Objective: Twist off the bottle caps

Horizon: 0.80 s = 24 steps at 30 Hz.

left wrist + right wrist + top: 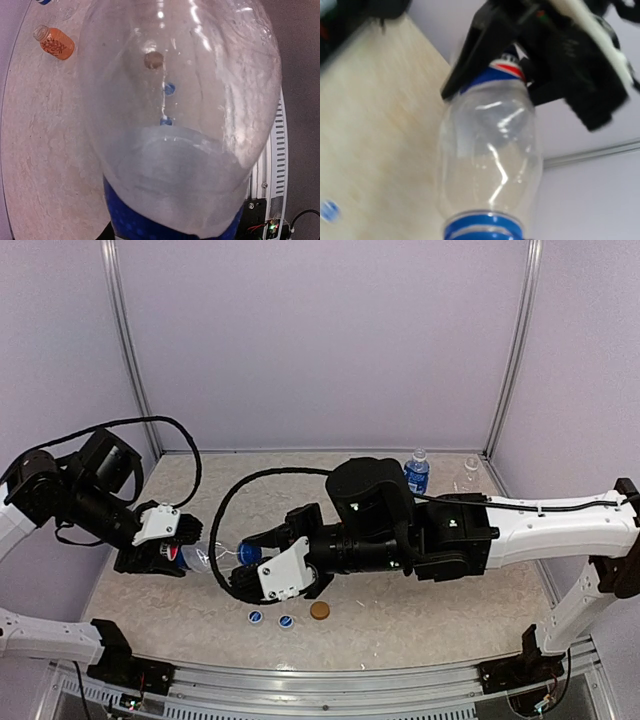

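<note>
A clear bottle (pixel 205 556) with a blue label hangs level above the table between my two arms. My left gripper (pixel 172 552) is shut on its labelled body; its black fingers (pixel 470 60) show clamped on either side of the label in the right wrist view. My right gripper (pixel 250 553) is shut on the bottle's blue cap (pixel 248 553), which shows at the bottom edge of the right wrist view (pixel 482 229). The bottle (pixel 180 150) fills the left wrist view and hides that gripper's fingers.
Two loose blue caps (pixel 255 617) (pixel 286 621) and a golden-brown cap (pixel 319 610) lie near the front edge. A blue-labelled bottle (pixel 417 472) and a clear bottle (pixel 470 470) stand at the back right. An orange bottle (pixel 54 42) stands on the table.
</note>
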Motion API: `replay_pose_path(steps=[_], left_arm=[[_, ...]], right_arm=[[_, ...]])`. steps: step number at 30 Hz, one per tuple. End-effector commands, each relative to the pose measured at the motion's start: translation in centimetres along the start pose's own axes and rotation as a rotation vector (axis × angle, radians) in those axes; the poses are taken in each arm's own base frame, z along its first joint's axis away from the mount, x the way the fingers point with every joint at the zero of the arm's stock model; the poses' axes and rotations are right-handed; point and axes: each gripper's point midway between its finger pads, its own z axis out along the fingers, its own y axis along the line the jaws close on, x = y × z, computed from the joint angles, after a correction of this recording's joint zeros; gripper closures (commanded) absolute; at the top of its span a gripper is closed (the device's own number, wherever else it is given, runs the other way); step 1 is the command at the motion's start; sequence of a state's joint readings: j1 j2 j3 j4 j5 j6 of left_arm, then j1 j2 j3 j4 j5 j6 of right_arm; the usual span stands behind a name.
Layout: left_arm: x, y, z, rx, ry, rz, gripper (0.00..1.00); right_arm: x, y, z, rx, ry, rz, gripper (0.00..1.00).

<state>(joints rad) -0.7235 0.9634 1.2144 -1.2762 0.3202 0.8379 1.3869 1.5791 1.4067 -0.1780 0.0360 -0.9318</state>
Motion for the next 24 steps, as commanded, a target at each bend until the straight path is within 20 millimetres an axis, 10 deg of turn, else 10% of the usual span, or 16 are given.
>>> replay_pose_path(steps=[1, 7, 13, 24], left_arm=[[-2.9, -0.6, -1.2, 0.042, -0.135, -0.006, 0.74], [-2.8, -0.5, -1.0, 0.026, -0.141, -0.015, 0.75], [-2.9, 1.6, -1.4, -0.077, -0.148, -0.036, 0.75], [-1.2, 6.7, -0.4, -0.343, -0.075, -0.01, 0.75]], right_arm=[[3.4, 2.2, 0.5, 0.03, 0.27, -0.457, 1.0], [1.9, 0.4, 0.0, 0.149, 0.216, -0.452, 0.97], [1.1, -1.3, -1.0, 0.266, 0.165, -0.272, 0.03], [-0.2, -5.5, -4.5, 0.29, -0.13, 0.486, 0.0]])
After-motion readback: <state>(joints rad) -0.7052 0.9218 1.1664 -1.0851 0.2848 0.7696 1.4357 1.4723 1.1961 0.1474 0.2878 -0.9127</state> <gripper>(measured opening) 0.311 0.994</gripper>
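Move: The right fingers already hold the blue cap at their hand point; it lies about 12 cm to the right of the left hand, level fore-and-aft and some 5 cm above it. From the right hand, roughly 30 cm below and 4 cm ahead, lie a loose blue-white cap 4 cm left, another 2 cm right and a brown cap 10 cm right. Right twists blue cap some 25 degrees, lets go, rolls back up-rightward about 3 cm; left carries bottle forward. ##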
